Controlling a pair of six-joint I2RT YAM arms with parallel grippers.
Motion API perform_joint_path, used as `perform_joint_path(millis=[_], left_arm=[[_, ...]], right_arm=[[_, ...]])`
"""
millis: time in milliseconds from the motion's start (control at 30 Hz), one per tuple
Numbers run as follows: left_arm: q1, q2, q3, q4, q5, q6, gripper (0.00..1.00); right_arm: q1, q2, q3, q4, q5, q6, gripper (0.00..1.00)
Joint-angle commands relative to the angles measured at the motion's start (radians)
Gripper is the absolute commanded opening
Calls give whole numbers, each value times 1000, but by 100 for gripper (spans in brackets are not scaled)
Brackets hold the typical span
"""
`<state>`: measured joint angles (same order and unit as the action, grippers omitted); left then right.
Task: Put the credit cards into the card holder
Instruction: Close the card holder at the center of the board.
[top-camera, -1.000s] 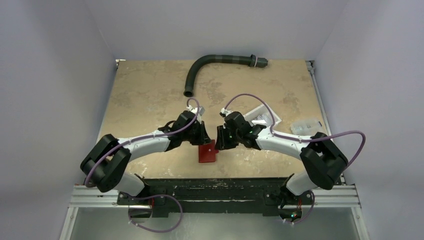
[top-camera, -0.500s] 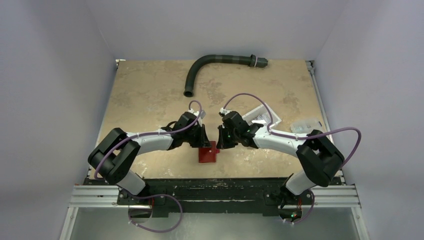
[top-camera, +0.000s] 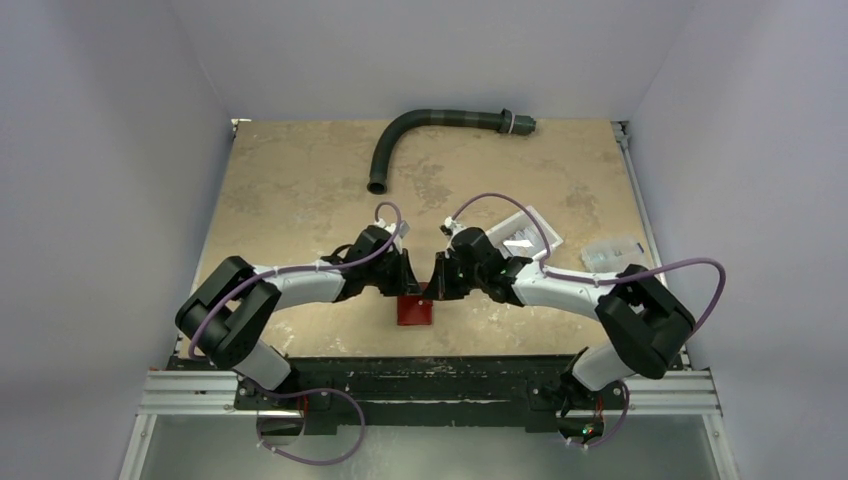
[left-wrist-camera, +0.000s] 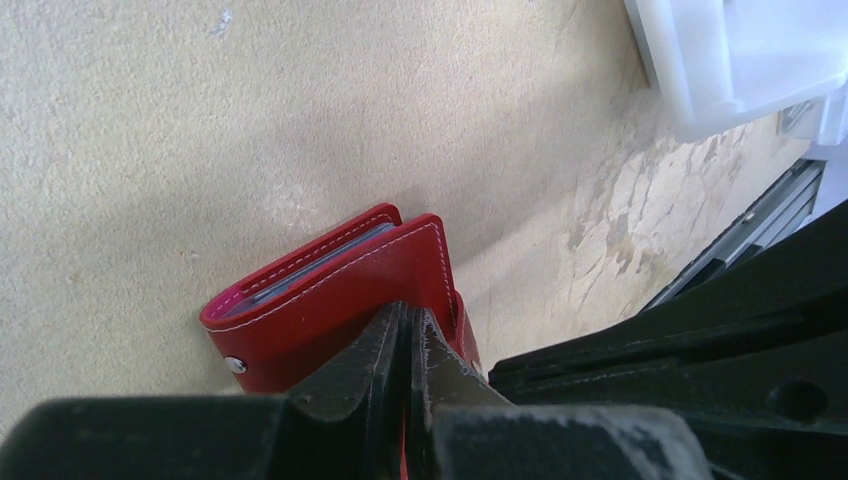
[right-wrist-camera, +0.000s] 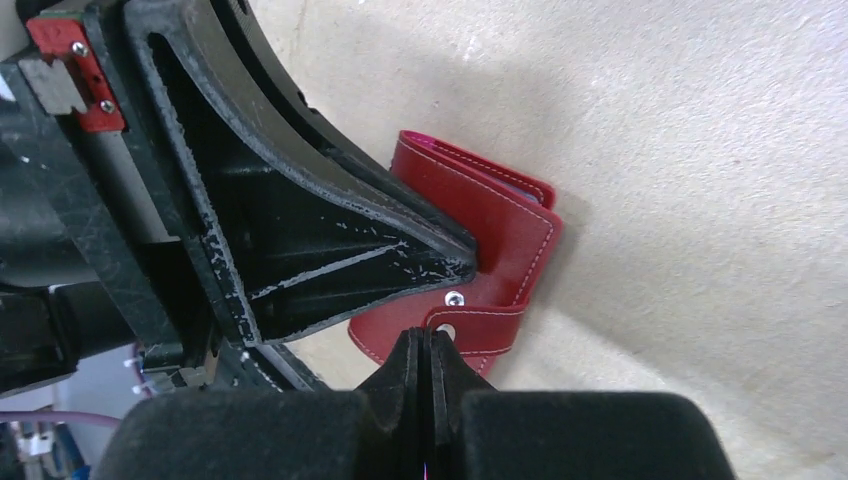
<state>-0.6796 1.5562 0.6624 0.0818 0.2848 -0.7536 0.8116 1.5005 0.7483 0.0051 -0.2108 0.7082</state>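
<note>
The dark-red card holder (top-camera: 415, 309) lies folded near the table's front middle. My left gripper (top-camera: 405, 287) is shut on one red leaf of the card holder (left-wrist-camera: 330, 290), and red shows between its jaws. A grey credit card edge (left-wrist-camera: 335, 247) peeks from the fold. My right gripper (right-wrist-camera: 425, 338) is shut, its tips touching the end of the snap tab (right-wrist-camera: 485, 326); a sliver of pink-red shows between them. In the right wrist view the left gripper's finger (right-wrist-camera: 400, 255) lies over the card holder (right-wrist-camera: 505, 225).
A white bin (top-camera: 527, 234) stands behind the right gripper, its corner also in the left wrist view (left-wrist-camera: 740, 60). A clear plastic box (top-camera: 612, 250) sits at the right edge. A dark curved hose (top-camera: 420, 125) lies at the back. The table's metal front rail (top-camera: 430, 385) is close.
The right gripper has shut and slid a little left onto the card holder's tab. The left arm's elbow shifted right; its gripper stayed shut on the holder.
</note>
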Motion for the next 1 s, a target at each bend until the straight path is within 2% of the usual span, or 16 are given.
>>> perform_joint_path(millis=[0, 333, 467, 533, 600, 733, 800, 900, 967], left_arm=[[5, 0, -60, 14, -4, -44, 0], [5, -49, -153, 187, 23, -166, 0], [6, -63, -181, 253, 50, -209, 0], [6, -107, -191, 267, 51, -213, 9], [6, -173, -187, 239, 31, -198, 26], [13, -313, -143, 84, -9, -126, 53], [20, -386, -124, -8, -39, -85, 64], [24, -465, -108, -167, -77, -27, 67], [23, -484, -132, -191, -77, -22, 65]], right_arm=[[3, 1, -28, 170, -83, 92, 0], [1, 6, -99, 288, -107, 156, 0], [1, -7, -87, 245, -85, 133, 0], [2, -14, -63, 186, -66, 84, 0], [1, -27, -35, 108, -10, 38, 0], [1, -40, 13, 2, -3, -50, 0], [1, -39, 38, -51, 4, -85, 0], [1, -40, 74, -114, 25, -126, 0], [2, -40, 84, -137, 42, -141, 0]])
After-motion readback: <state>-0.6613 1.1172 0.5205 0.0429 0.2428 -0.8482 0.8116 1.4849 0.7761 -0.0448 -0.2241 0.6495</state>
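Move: The left fingertips are on the closed card holder's cover near its snap; the holder's middle lies about 2 cm back, 1 cm left and 1 cm below. From the right fingertips, the strap is roughly 1 cm left, level fore and aft and just below; the holder's middle is some 4 cm left, 1 cm back and 2 cm lower. The white tray stands about 13 cm ahead and 19 cm right of the right hand, slightly lower. Left fingers open, lifting about 8 cm off the holder; right tips shift left-back at its strap and return. ##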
